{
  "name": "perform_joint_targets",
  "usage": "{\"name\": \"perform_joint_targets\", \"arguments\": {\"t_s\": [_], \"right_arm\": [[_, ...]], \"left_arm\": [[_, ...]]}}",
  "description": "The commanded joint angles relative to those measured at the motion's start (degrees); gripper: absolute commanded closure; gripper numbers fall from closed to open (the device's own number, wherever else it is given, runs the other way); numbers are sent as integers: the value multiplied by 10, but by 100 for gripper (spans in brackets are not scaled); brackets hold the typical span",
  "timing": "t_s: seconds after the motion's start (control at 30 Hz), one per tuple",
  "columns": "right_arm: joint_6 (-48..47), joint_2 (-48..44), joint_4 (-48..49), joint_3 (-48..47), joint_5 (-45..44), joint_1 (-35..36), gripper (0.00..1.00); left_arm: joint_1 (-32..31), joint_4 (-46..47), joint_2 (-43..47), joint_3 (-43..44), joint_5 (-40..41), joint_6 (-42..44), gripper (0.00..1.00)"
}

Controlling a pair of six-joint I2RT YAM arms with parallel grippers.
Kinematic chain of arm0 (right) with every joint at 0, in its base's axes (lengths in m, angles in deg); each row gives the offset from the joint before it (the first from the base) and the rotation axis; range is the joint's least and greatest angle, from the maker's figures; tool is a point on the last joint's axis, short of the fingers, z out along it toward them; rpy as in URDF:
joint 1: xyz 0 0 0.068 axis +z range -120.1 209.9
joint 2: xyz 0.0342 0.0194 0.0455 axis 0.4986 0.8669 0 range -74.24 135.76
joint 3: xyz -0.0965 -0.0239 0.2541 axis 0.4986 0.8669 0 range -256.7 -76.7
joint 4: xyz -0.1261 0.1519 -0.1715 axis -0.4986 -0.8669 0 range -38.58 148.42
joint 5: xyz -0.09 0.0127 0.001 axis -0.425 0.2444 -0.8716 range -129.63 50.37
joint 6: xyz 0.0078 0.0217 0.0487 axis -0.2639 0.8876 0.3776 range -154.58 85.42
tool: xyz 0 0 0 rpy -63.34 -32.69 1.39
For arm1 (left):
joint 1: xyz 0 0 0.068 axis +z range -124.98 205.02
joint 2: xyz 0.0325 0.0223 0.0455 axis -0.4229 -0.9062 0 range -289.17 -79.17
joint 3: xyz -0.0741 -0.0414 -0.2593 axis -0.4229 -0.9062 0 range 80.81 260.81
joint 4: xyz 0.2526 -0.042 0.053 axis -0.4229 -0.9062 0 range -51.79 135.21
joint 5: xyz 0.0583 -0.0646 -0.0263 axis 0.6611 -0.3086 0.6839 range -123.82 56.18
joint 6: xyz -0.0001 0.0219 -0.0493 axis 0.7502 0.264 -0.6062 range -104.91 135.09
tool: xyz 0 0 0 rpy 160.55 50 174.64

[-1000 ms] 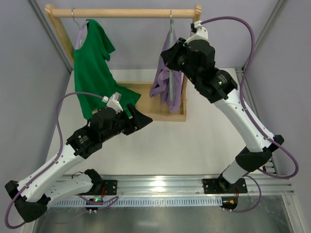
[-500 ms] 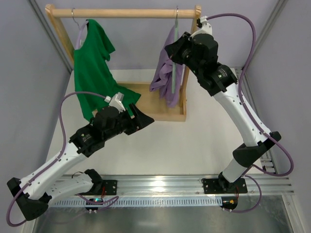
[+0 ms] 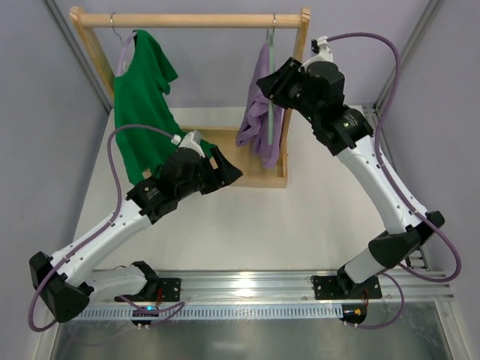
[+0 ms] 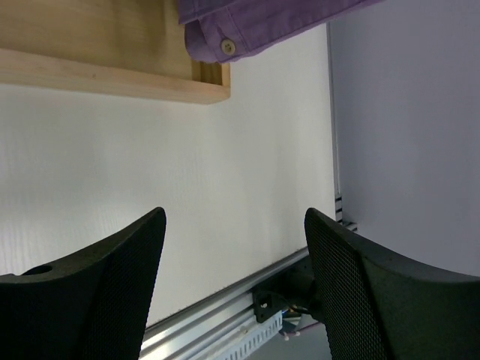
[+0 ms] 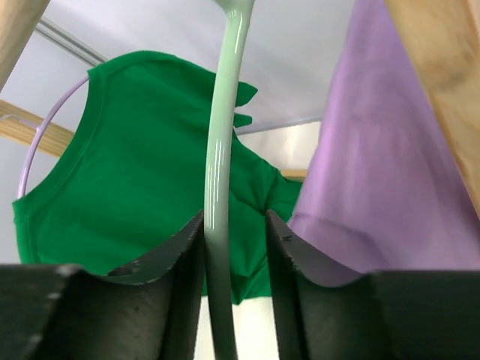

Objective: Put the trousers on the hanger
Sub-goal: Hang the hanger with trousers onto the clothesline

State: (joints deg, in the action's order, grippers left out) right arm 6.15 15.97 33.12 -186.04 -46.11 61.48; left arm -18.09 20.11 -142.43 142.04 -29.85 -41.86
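The lilac trousers [image 3: 256, 112] hang draped over the pale green hanger [image 3: 268, 120], whose wire hook sits over the wooden rail [image 3: 187, 19] near its right end. My right gripper [image 3: 276, 84] is at the hanger's upper arm. In the right wrist view the hanger [image 5: 221, 150] runs between the jaws of the right gripper [image 5: 234, 217], against the left finger, with a gap to the other finger; the trousers [image 5: 375, 150] hang to the right. My left gripper [image 3: 229, 174] stands open and empty above the table, to the left of the trousers.
A dark green shirt [image 3: 142, 105] hangs on a lavender hanger [image 5: 45, 142] at the rail's left end. The rack's wooden base tray [image 3: 247, 176] lies under the clothes. Grey walls close in on both sides, and a metal rail runs along the near edge.
The right arm carried the hanger with the trousers a little to the right along the rail, and its jaws have parted from the hanger. The left arm reached further toward the rack base.
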Motion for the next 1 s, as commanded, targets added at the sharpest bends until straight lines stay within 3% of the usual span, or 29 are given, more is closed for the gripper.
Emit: {"name": "perform_joint_targets", "arguments": {"t_s": [0.0,0.13,0.37,0.6,0.73,0.87,0.97], "right_arm": [[-13,-85,13,39,19,-9,58],[-36,-178,-25,106,25,-13,52],[-75,-364,-61,309,44,-14,46],[-117,-477,-127,341,-8,-14,43],[-134,-512,-154,338,-22,-14,42],[-147,-537,-167,353,-44,-13,42],[-159,-546,-180,355,-58,-14,41]], "left_arm": [[14,23,-29,48,22,65,25],[17,35,-57,71,26,140,25],[24,100,-117,87,28,283,26],[23,146,-200,114,24,353,29],[24,210,-238,122,24,348,28],[23,249,-288,149,-57,332,30],[16,249,-319,164,-24,331,30]]}}
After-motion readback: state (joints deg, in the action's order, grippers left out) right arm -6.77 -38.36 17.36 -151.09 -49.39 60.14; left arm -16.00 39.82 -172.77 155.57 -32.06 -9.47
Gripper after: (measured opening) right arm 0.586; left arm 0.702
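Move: The right hand, its fingers already opened, still has the near arm of the hanger between them; the trousers hang about 6 cm ahead and some 15 cm below it, the rack's right upright about 7 cm ahead and 7 to the right. From the left hand the trousers are about 18 cm ahead, 7 to the right and a little higher; the green shirt hangs about 17 ahead and 22 to the left, at roughly the trousers' height. The hanger arm comes free of the right fingers, which spread wider as the hand draws back some 22 cm and 16 to the right, away from the rack and slightly down. Meanwhile the left hand, fingers open, goes about 12 cm forward, then sinks and slides rightward up against the lower trousers, rolling roughly 30 degrees with its left side rising. ##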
